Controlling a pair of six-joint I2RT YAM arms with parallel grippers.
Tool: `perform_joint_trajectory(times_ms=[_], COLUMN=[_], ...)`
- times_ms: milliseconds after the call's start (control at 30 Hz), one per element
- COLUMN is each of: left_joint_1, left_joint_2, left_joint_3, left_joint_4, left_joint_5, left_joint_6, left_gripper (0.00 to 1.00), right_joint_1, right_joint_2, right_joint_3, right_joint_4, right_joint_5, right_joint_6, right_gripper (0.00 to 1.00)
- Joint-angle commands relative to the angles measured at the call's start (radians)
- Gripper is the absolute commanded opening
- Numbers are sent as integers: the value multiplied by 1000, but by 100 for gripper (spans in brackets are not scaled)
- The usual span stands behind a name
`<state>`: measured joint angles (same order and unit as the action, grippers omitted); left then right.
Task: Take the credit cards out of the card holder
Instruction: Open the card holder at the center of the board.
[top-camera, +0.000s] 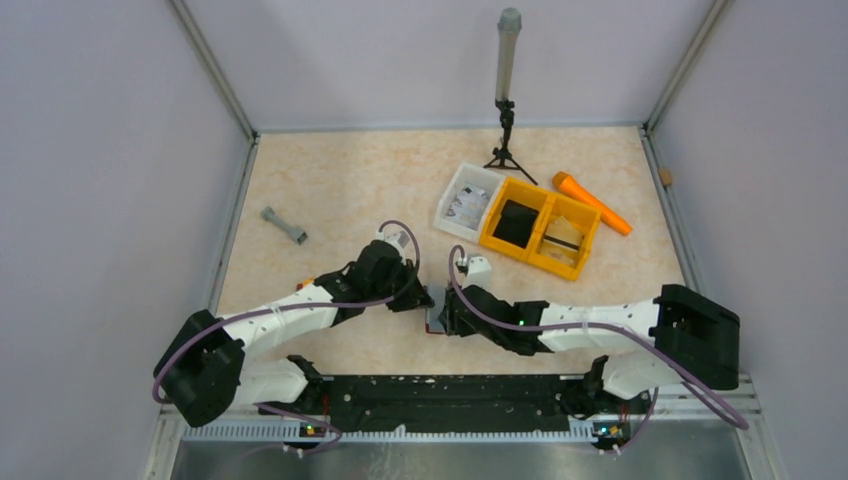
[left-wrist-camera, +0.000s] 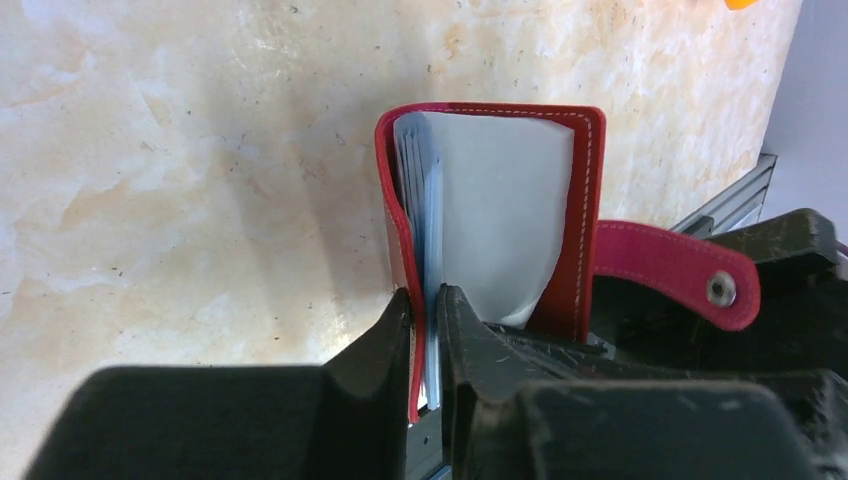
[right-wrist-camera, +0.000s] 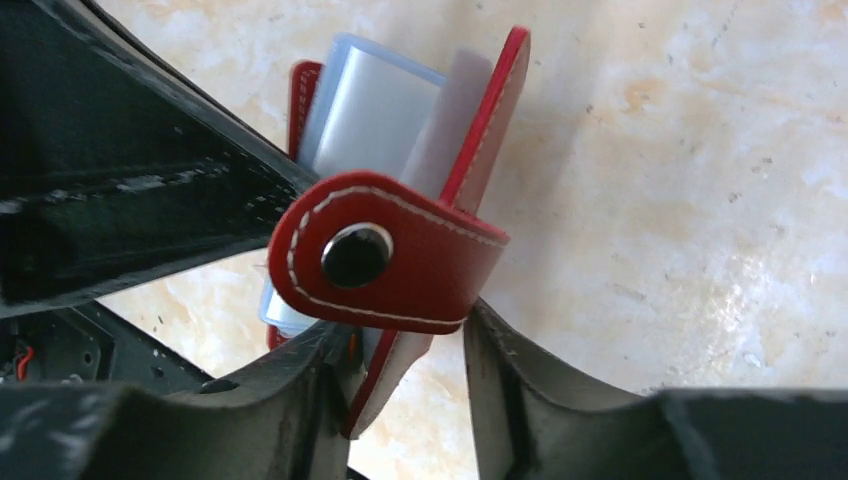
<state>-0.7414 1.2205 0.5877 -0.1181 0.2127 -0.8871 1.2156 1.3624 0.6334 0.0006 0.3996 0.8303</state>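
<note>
The dark red card holder (left-wrist-camera: 582, 200) is held open, upright just above the table, between my two grippers (top-camera: 437, 318). Pale credit cards (left-wrist-camera: 500, 215) and bluish sleeves sit inside it. My left gripper (left-wrist-camera: 428, 300) is shut on one cover and the sleeve edges beside it. The snap tab (right-wrist-camera: 400, 265) hangs loose across the right wrist view. My right gripper (right-wrist-camera: 405, 325) straddles the lower edge of the other cover (right-wrist-camera: 495, 120). Its left finger touches that cover and its right finger stands apart from it, so the jaws are open. The cards (right-wrist-camera: 370, 110) show between the covers.
A yellow-orange divided bin (top-camera: 497, 222) and a white tray (top-camera: 447, 200) stand at the back right, with an orange tool (top-camera: 592, 202) beyond them. A small tripod with a grey cylinder (top-camera: 507, 100) is at the back. A grey dumbbell-shaped piece (top-camera: 284, 226) lies at the left.
</note>
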Motion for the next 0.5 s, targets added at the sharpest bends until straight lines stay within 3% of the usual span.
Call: perform_joint_trajectory(times_ms=[0, 200, 267, 467], left_joint_1=[-4, -4, -4, -4], left_joint_2=[-9, -8, -6, 11], left_joint_3=[5, -14, -26, -45], left_joint_4=[74, 110, 144, 165], left_joint_5=[25, 60, 75, 91], left_joint_6=[0, -4, -7, -1], left_gripper=[20, 39, 41, 44], right_joint_1=[10, 3, -5, -39], right_joint_2=[-42, -40, -49, -85], right_joint_3=[-30, -51, -75, -179], right_joint_4=[28, 32, 51, 159], right_joint_5=[27, 40, 42, -11], right_joint_6=[10, 35, 55, 93], right_gripper=[37, 23, 18, 17])
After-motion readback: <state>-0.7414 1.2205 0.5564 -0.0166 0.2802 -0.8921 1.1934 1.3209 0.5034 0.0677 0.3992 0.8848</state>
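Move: The card holder is upright between the hands and only narrowly open. Its middle is about 3 cm left of the right hand, 1 cm ahead and 2 cm below it; from the left hand, it is some 2 cm right, 2 cm back and 3 cm lower. From the right hand, the white box lies about 24 cm ahead and 3 cm right, the yellow box roughly 20 cm ahead and 18 cm right, both some 5 cm lower. The card holder's right cover is between the right hand's fingers, which close further and pinch its edge as the hand draws it right and down, about 2.5 cm each way, away from the left cover. Meanwhile the left fingers ease open around the left cover and cards they were pinching, and that hand shifts about 1 cm right and slightly up. ##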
